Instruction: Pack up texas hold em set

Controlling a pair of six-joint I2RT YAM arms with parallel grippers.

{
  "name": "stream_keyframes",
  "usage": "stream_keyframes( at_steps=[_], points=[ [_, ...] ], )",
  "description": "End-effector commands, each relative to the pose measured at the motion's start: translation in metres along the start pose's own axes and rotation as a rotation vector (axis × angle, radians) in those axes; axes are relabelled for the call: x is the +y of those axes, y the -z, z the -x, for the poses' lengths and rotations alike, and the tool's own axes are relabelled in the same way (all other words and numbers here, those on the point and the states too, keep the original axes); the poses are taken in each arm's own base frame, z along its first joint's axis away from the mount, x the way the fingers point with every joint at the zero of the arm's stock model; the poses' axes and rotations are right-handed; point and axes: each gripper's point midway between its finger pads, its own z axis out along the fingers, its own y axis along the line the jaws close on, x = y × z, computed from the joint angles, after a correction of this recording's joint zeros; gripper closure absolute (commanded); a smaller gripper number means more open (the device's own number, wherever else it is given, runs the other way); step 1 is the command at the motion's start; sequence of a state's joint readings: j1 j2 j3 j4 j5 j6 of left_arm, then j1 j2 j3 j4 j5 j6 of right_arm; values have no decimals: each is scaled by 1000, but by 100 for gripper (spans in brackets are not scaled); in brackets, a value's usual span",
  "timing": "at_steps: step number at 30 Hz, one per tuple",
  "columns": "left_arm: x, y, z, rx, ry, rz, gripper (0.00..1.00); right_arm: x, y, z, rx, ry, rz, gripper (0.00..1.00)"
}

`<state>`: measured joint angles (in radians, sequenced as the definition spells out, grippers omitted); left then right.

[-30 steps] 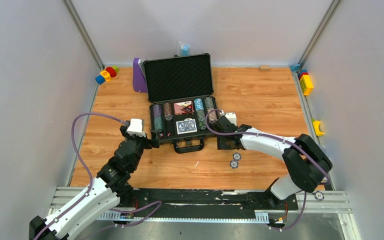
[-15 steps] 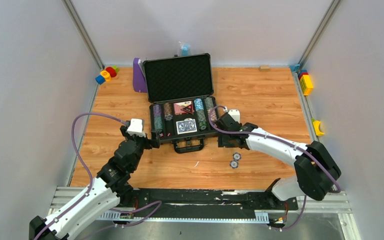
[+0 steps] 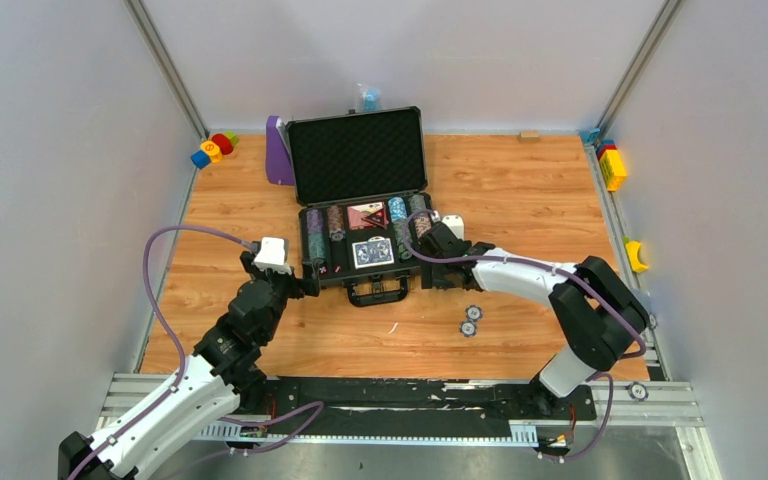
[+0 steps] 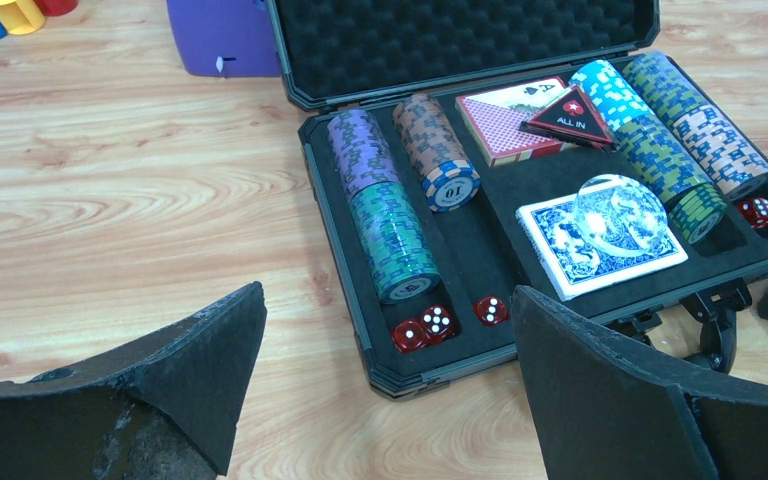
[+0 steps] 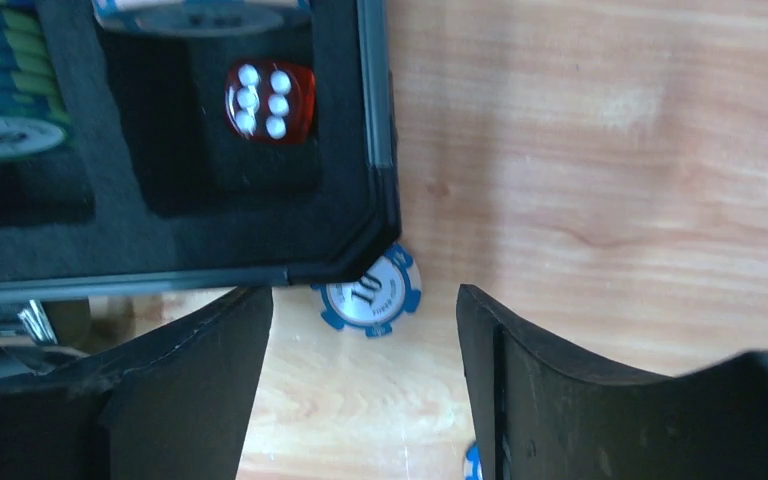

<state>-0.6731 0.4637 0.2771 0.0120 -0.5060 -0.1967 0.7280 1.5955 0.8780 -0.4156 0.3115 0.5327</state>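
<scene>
The dark grey briefcase [image 3: 421,207] lies open mid-table, its foam lid [image 3: 357,155] raised. In the left wrist view it holds rows of striped chips [image 4: 390,215], two card decks [image 4: 600,235], red dice [image 4: 438,322] and a clear round button [image 4: 620,212]. My left gripper [image 4: 388,335] is open and empty at the case's front left corner. My right gripper [image 5: 360,345] is open over bare wood at the front right corner [image 5: 375,235]. A blue chip [image 5: 372,292] lies flat there, just ahead of the fingertips, its edge touching the case. Two more chips [image 3: 471,320] lie on the table.
A purple stand [image 3: 278,152] sits left of the lid. Coloured toy blocks [image 3: 213,148] are in the far left corner, and yellow ones [image 3: 613,168] lie along the right edge. The case handle [image 3: 378,291] sticks out toward me. White walls close in three sides.
My right gripper has moved left and closer to the case's front right corner. The left arm and the two chips on the table have stayed put.
</scene>
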Motion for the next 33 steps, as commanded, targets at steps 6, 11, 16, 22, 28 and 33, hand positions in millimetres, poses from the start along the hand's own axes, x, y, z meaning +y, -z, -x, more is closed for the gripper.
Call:
stream_keyframes(
  at_steps=[6,11,16,22,28,33],
  points=[
    [-3,-1,11,-42,36,-7,0,8,-18,16,-61,17,34,39],
    [-3,-1,11,-42,34,-7,0,0,-15,5,-29,23,13,45],
    [-3,0,11,-42,34,-9,0,-2,-11,-1,-8,11,13,52],
    [-3,0,11,-45,37,-8,0,-4,3,0,-10,-18,24,56],
    [-3,0,11,-44,36,-10,0,-8,20,-5,1,-46,38,56],
    [-4,0,11,-44,36,-13,0,-14,33,-4,-6,-56,34,56]
  ],
)
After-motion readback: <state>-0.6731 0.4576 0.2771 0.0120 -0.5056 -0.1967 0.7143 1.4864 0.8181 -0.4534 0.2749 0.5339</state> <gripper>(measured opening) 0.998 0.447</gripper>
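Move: The blue-and-white 10 chip the right hand goes for lies flat about 1 cm ahead and 1 cm below, its left-right place level with the hand. The case's near right corner is about 3 cm straight ahead, overhanging the chip; a red die in its tray sits some 8 cm ahead and 2 cm left. Two loose chips lie about 5 cm back, 7 cm right, and 8 cm back, 6 cm right. From the left hand, that chip is about 28 cm right, level in reach, 15 cm down. The right hand's fingers close onto the rim of the 10 chip beside the case corner and keep it pinched. To get there the hand eases about 1 cm forward and slightly down, holds still while the gap narrows, then draws back about 3 cm, a little to the right, rising nearly 2 cm away from the case. ##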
